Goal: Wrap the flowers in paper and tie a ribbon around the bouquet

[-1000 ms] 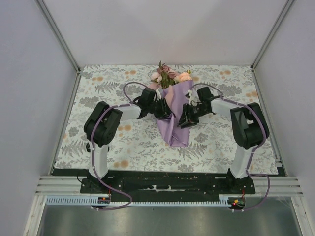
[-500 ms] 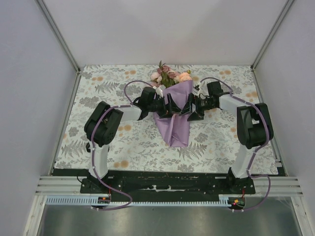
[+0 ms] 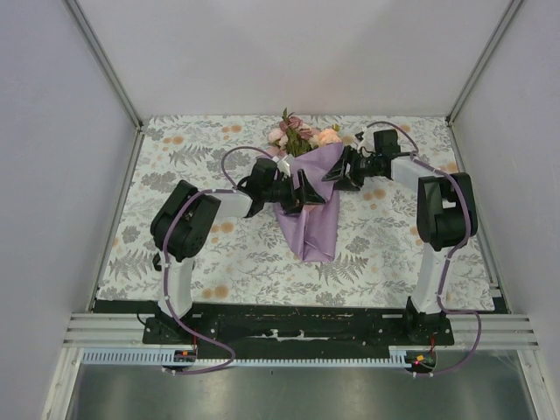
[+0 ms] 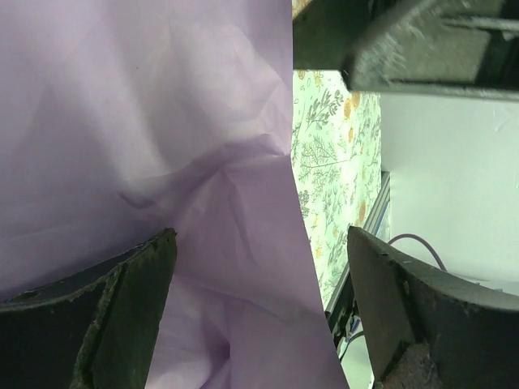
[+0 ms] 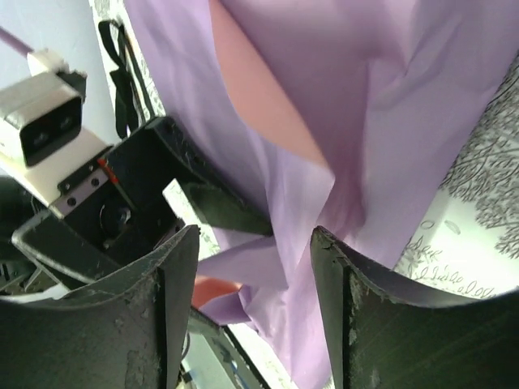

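Observation:
The bouquet (image 3: 312, 206) lies mid-table, a lilac paper (image 4: 162, 121) cone with its point toward me. The flowers (image 3: 302, 136) stick out of its far wide end. My left gripper (image 3: 305, 191) is open over the cone's left side, and lilac paper fills the left wrist view beyond its gripper (image 4: 259, 312). My right gripper (image 3: 336, 171) is at the cone's upper right edge, open, with a loose paper (image 5: 389, 97) fold between its gripper (image 5: 251, 312) fingers. A pink inner face (image 5: 259, 105) shows. A narrow black strip (image 5: 122, 73) lies beyond; I cannot tell if it is the ribbon.
A floral tablecloth (image 3: 219, 254) covers the table, with walls on three sides. The two grippers are close together across the cone: the right one (image 4: 405, 40) shows in the left wrist view and the left one (image 5: 162, 186) in the right wrist view.
Both grippers have let go of the cone's middle and opened. The right gripper has moved back and right toward the wide end. The left has stayed at the cone's left side.

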Robot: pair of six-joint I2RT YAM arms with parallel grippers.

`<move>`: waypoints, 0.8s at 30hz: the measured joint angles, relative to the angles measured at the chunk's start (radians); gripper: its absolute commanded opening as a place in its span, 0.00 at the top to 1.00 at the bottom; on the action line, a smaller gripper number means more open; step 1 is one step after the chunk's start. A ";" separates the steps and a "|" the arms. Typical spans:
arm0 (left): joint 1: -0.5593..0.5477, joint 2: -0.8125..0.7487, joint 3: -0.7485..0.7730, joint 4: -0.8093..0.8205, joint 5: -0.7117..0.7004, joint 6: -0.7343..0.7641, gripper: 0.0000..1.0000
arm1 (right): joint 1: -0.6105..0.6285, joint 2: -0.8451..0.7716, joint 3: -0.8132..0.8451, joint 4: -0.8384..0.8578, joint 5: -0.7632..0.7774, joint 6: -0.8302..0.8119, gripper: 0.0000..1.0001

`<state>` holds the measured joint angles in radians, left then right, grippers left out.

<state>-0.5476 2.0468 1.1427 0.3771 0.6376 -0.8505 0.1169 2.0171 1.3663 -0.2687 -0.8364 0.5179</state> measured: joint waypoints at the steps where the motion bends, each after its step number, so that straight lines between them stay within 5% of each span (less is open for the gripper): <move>1: -0.002 0.000 -0.001 0.000 0.001 0.000 0.08 | -0.001 0.009 0.005 0.007 0.008 0.006 0.38; 5: -0.004 0.000 -0.005 0.005 0.002 0.000 0.07 | -0.001 0.050 0.026 0.025 0.034 0.018 0.48; 11: -0.004 0.000 -0.005 0.014 0.003 0.000 0.07 | 0.004 0.093 0.032 0.029 0.048 0.034 1.00; 21: 0.026 -0.190 -0.094 -0.010 0.054 0.051 0.08 | 0.005 0.094 0.098 0.024 0.109 -0.028 1.00; 24: 0.059 -0.312 -0.145 -0.008 0.072 0.072 0.23 | 0.005 0.094 0.114 0.024 0.119 -0.044 1.00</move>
<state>-0.4885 1.7351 0.9981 0.3691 0.7101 -0.7784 0.1223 2.1113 1.4807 -0.2443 -0.7174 0.4740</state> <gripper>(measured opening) 0.902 0.007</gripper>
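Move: The paper's raised flap edge lies just under the right hand's open fingers, about 1 cm ahead, level sideways and some 3 cm below. The flower heads are roughly 12 cm ahead of the right hand, 8 cm to its left and 5 cm lower; the paper's near end is about 21 cm back, 4 cm left and 8 cm down. From the wide-open left hand, that flap edge is about 5 cm ahead, 6 cm right and slightly lower. The right hand eases forward a little while sinking about 3 cm onto the flap edge, closes its half-open fingers fully to pinch the paper, then draws the edge some 3 cm farther forward and slightly up. The left hand waits wide open among the folds until the paper is gripped, then lifts about 9 cm away from it, drifting left and a little back, its wrist tilting some 10 degrees. ##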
